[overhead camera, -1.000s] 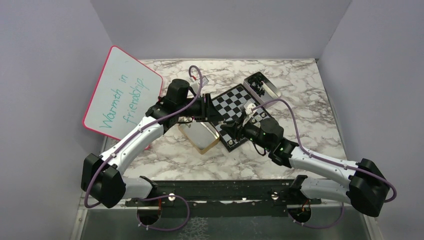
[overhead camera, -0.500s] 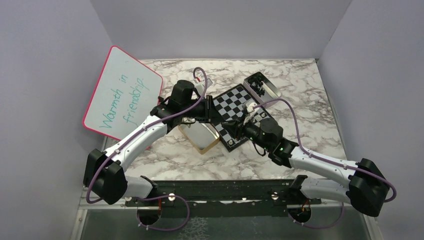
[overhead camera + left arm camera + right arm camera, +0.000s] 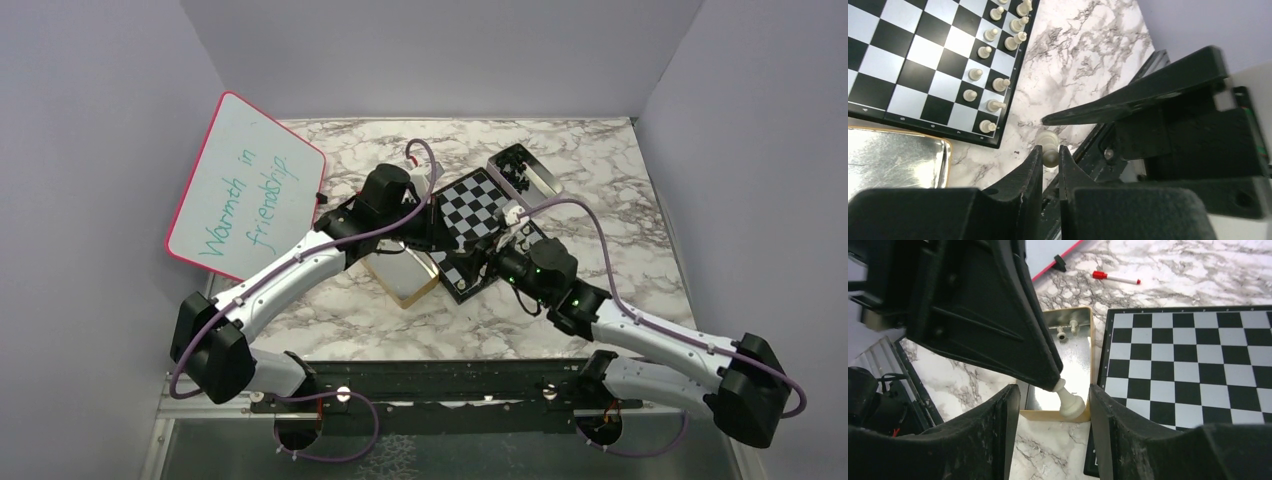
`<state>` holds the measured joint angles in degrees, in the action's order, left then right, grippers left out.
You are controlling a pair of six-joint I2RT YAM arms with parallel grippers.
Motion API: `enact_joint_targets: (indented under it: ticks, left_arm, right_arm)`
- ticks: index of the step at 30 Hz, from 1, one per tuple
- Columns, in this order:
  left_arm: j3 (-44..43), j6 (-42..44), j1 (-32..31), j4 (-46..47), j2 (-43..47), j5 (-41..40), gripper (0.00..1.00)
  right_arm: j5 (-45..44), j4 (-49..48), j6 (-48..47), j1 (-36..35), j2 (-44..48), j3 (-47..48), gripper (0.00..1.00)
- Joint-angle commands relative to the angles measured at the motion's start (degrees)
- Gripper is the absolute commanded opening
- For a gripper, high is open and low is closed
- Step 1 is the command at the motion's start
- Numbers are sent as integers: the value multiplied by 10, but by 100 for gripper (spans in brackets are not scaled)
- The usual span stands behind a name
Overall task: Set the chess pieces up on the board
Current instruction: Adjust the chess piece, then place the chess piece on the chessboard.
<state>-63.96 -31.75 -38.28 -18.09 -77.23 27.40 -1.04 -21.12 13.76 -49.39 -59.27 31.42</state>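
Observation:
A pale chess piece (image 3: 1048, 138) is pinched by its head between the fingertips of my left gripper (image 3: 1050, 150), which is shut on it in the air beside the board's near corner. In the right wrist view the same piece (image 3: 1071, 403) hangs base-down between the fingers of my right gripper (image 3: 1053, 395), which stands open and does not touch it. The chequered board (image 3: 908, 75) carries several pale pieces (image 3: 993, 82) in two rows along one edge. From above, both grippers meet at the board's (image 3: 470, 200) near-left edge.
A gold-rimmed metal tin (image 3: 1083, 347) with two pale pieces (image 3: 1068, 330) lies just left of the board. A second tin (image 3: 525, 170) with dark pieces sits at the board's far corner. A pink-framed whiteboard (image 3: 245, 190) leans at the left, with a red marker (image 3: 1115, 278) near it.
My left gripper moved slightly beside the right gripper and shut on the pale piece. The right gripper's jaws opened and let go of that piece.

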Motion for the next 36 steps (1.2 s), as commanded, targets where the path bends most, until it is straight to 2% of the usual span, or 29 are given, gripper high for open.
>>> enact_joint_targets:
  ticks: [1,8,14,15,16,17,25,31,36]
  left_arm:
    - [-37,38,-27,-27,-17,-75,8]
    - [-86,58,-67,-32,-65,-147,8]
    - [-142,73,-110,-31,-129,-219,8]
    - [-152,75,-118,-30,-142,-234,8]
    - [-162,75,-124,-31,-155,-244,8]
    - [-171,75,-130,-30,-167,-252,8]
    - [-234,84,-167,-36,-261,-313,8]
    - [-250,90,-183,-39,-317,-352,8]
    - [-261,95,-191,-39,-351,-365,8]
  right_arm:
    - [-6,61,5,-3,62,-8,61]
    - [-12,201,11,-3,192,16,72]
    - [-105,329,45,-3,291,69,80]
    - [-114,350,42,-3,301,85,82]
    - [-121,371,36,-3,309,99,95]
    - [-130,390,33,-2,317,110,99]
    - [-207,491,72,-3,394,144,100]
    - [-240,503,83,-3,457,143,100]
    - [-256,519,84,-3,467,155,100]
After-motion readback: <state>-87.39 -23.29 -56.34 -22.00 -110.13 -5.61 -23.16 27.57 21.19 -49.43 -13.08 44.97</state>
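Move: The white chess piece is already pinched in the left fingertips. Its empty back-row square lies about 11 cm right of the left hand, 5 cm ahead and 17 cm below. Along that row, the near back-row piece stands 2 cm left of the square and 2 cm back, the far one 2 cm right and 2 cm ahead; the pawn is 2 cm left and 2 cm ahead of it. From the right hand, the square lies some 9 cm right, 5 cm ahead and 15 cm down. The white chess piece stays pinched as the left hand carries it about 11 cm right and a little forward towards the gap in the back row, then sinks ever more steeply, some 11 cm in all, its fingers tipping down about 30 degrees. The right hand opens wide and retreats from the piece, right, up and somewhat back, over 20 cm altogether. ##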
